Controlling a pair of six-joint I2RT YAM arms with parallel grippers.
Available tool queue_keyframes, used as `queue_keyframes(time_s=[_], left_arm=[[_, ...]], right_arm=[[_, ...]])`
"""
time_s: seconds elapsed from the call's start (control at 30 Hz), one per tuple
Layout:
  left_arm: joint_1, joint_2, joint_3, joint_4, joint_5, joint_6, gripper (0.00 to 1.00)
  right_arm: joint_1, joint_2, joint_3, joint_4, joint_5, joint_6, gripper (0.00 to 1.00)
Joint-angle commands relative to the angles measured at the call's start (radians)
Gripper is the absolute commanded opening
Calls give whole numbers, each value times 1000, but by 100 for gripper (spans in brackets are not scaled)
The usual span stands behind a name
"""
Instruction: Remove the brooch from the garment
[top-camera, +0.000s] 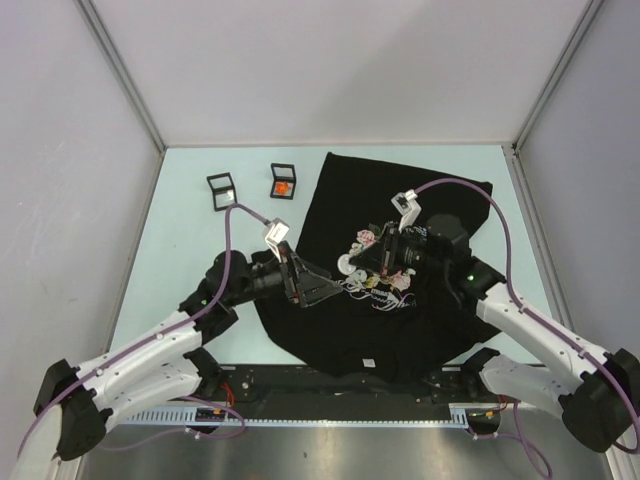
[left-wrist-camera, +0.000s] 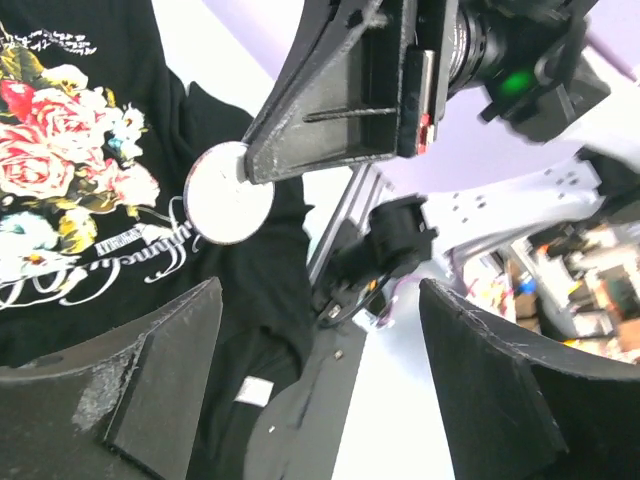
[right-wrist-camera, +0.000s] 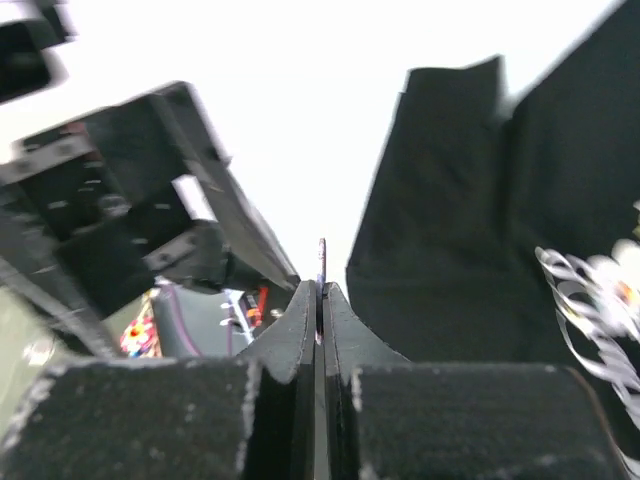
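The garment (top-camera: 400, 195), a black T-shirt with a rose print and white lettering, lies spread on the table; its print (left-wrist-camera: 55, 150) fills the left of the left wrist view. The brooch (left-wrist-camera: 228, 192) is a flat white round disc. My right gripper (top-camera: 355, 264) is shut on the disc's edge high above the print. In the right wrist view the brooch (right-wrist-camera: 321, 258) stands edge-on between the closed fingertips (right-wrist-camera: 300, 310), with the white table behind. My left gripper (top-camera: 322, 288) stands wide open close beside it with nothing between its fingers (left-wrist-camera: 150, 390).
Two small black-framed boxes stand at the back left of the table, one (top-camera: 222, 188) open and one (top-camera: 284, 181) holding something orange. A metal rail (top-camera: 330, 410) runs along the near edge. Purple cables loop over both arms.
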Motion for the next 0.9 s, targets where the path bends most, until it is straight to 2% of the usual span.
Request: queue_keyframes(time_s=[0.0,0.07,0.17,0.27,0.37,0.47,0.53,0.57,0.8,0.87], left_arm=[[15,-6,-40,154,-48,-111,80],[35,-19,-55,151,-53,-141,70],[55,-64,-104,208,-86,-193,63],[72,-62,-127,208,-91,-233,61],[95,-33,-144,271,-31,-272,62],[101,4,-190,473,19,-322,62],[103,30,-207,551,30,-351,56],[103,37,-210,562,33,-359,49],[104,76,-216,636,58,-385,37],[104,83,-207,639,64,-382,29]], right_arm=[[22,45,16,263,-153,20,0],[26,45,14,266,-140,23,0],[30,43,7,274,-138,34,0],[31,39,-10,301,-152,56,0],[36,37,-33,357,-181,77,0],[37,36,-42,357,-184,74,0],[37,30,-47,358,-181,77,0],[36,27,-48,361,-181,79,0],[33,31,-58,386,-198,100,0],[34,33,-62,390,-201,105,0]])
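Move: The brooch, held flat-on at the tips of the shut right gripper, lies about 6 cm ahead of the open left gripper, 5 cm to its right and a touch lower. The left gripper stands some 5 cm back from the right one and 7 cm to its left, nearly level. From the left gripper, the flower print lies about 11 cm ahead, 11 cm right and 20 cm below, and the garment's lettering 4 cm ahead, 8 cm right and as low. Carry the brooch in the shut right gripper left and up about 3 cm each, easing back some 2 cm towards the left gripper, fingers levelling out. Meanwhile shift the left gripper about 2 cm forward and left, then ease slightly back and right, tipping its fingers up and narrowing them from wide to about a third open around the brooch's near edge. ##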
